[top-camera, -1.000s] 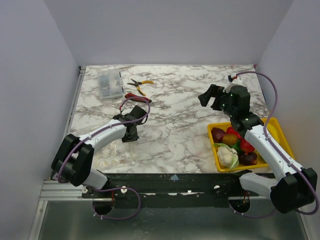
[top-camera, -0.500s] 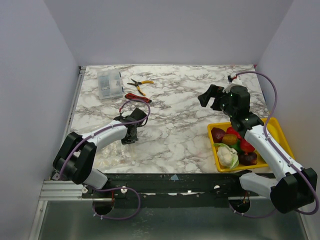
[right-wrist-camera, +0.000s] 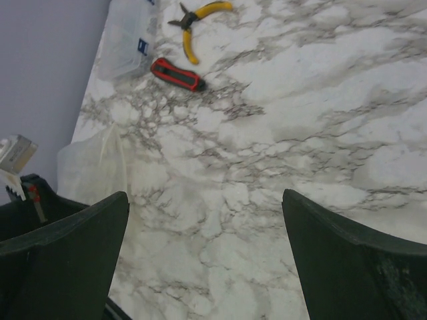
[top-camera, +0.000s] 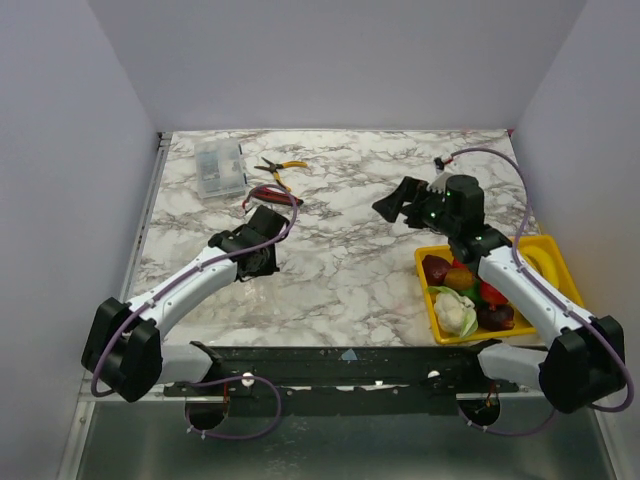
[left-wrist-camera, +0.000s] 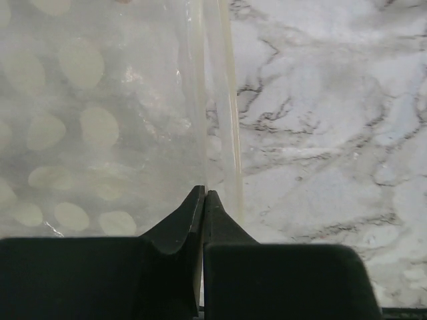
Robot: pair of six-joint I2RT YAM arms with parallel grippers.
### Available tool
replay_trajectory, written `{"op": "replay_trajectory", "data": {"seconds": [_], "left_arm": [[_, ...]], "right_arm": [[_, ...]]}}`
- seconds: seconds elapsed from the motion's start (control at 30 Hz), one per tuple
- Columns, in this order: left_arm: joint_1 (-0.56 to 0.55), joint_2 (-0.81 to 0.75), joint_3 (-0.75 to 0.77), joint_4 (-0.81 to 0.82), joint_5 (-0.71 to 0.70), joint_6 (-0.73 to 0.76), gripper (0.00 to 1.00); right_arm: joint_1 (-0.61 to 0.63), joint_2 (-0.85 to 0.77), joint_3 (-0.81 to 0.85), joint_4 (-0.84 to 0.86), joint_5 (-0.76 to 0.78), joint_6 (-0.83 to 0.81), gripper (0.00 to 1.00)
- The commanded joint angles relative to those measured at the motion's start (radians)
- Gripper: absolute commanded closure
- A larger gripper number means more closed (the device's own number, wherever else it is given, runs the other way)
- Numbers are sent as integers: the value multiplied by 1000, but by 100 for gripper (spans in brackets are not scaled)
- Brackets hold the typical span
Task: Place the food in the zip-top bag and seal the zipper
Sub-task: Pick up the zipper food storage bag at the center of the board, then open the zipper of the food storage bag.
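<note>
The zip-top bag [left-wrist-camera: 87, 127] is clear plastic with white dots, and its edge is lifted off the marble table. Its zipper [left-wrist-camera: 217, 100] runs as a pale ridged strip straight up from my left gripper [left-wrist-camera: 204, 195]. That gripper is shut on the bag's edge by the strip. In the right wrist view the bag [right-wrist-camera: 93, 163] shows faintly at the left. The food [top-camera: 465, 285], red, maroon, green and orange pieces with a pale leafy one [top-camera: 453, 312], sits in a yellow tray [top-camera: 556, 252]. My right gripper [top-camera: 392, 206] hangs open and empty over the table, left of the tray.
At the back left stand a clear compartment box [top-camera: 220, 167], yellow-handled pliers [top-camera: 281, 167] and a red and black tool [top-camera: 272, 194]. The same three show at the top of the right wrist view: box [right-wrist-camera: 127, 37], pliers [right-wrist-camera: 197, 20], tool [right-wrist-camera: 177, 73].
My left gripper has closed from partly open to shut on the bag's edge, and its arm has swung outward to the left. My right gripper has moved left, away from the tray.
</note>
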Motion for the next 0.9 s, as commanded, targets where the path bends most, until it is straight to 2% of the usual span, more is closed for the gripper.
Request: {"op": "replay_trajectory", "data": {"seconds": [0.0,0.17,0.4,0.67,0.87], "left_arm": [[-5,-45,51,12,112,72,100],[-4,-79,51,29,176,66,100],[-5,-115,58,33,222,58,100],[-4,-150,61,40,276,55,100],[-4,-173,57,40,321,47,100]], "right_arm": [[114,68,-21,122,-92,109,0],[271,184,-13,200,-71,209,2],[440,365,30,284,-29,334,12],[532,503,65,403,-55,414,29],[558,576,107,406,-49,438,46]]}}
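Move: The left hand already pinches the zip-top bag's zipper edge a few centimetres above the table. From the open right hand that held edge lies about 31 cm left, 11 cm back and 15 cm lower. The red knife lies roughly 29 cm left and 11 cm ahead of the right hand, 19 cm down, with the pliers 8 cm farther out beyond the knife. The right hand sweeps fast to its left, about 23 cm, and some 10 cm back and down, towards the zipper edge beside the left fingertips, tipping its fingers down and swinging them counter-clockwise by over 20 degrees each while they close from wide open to a little over half. Meanwhile the left hand keeps its shut pinch on that edge and brings it up about 5 cm and just as far right to meet the right hand, rolling its left side down some 15 degrees. ##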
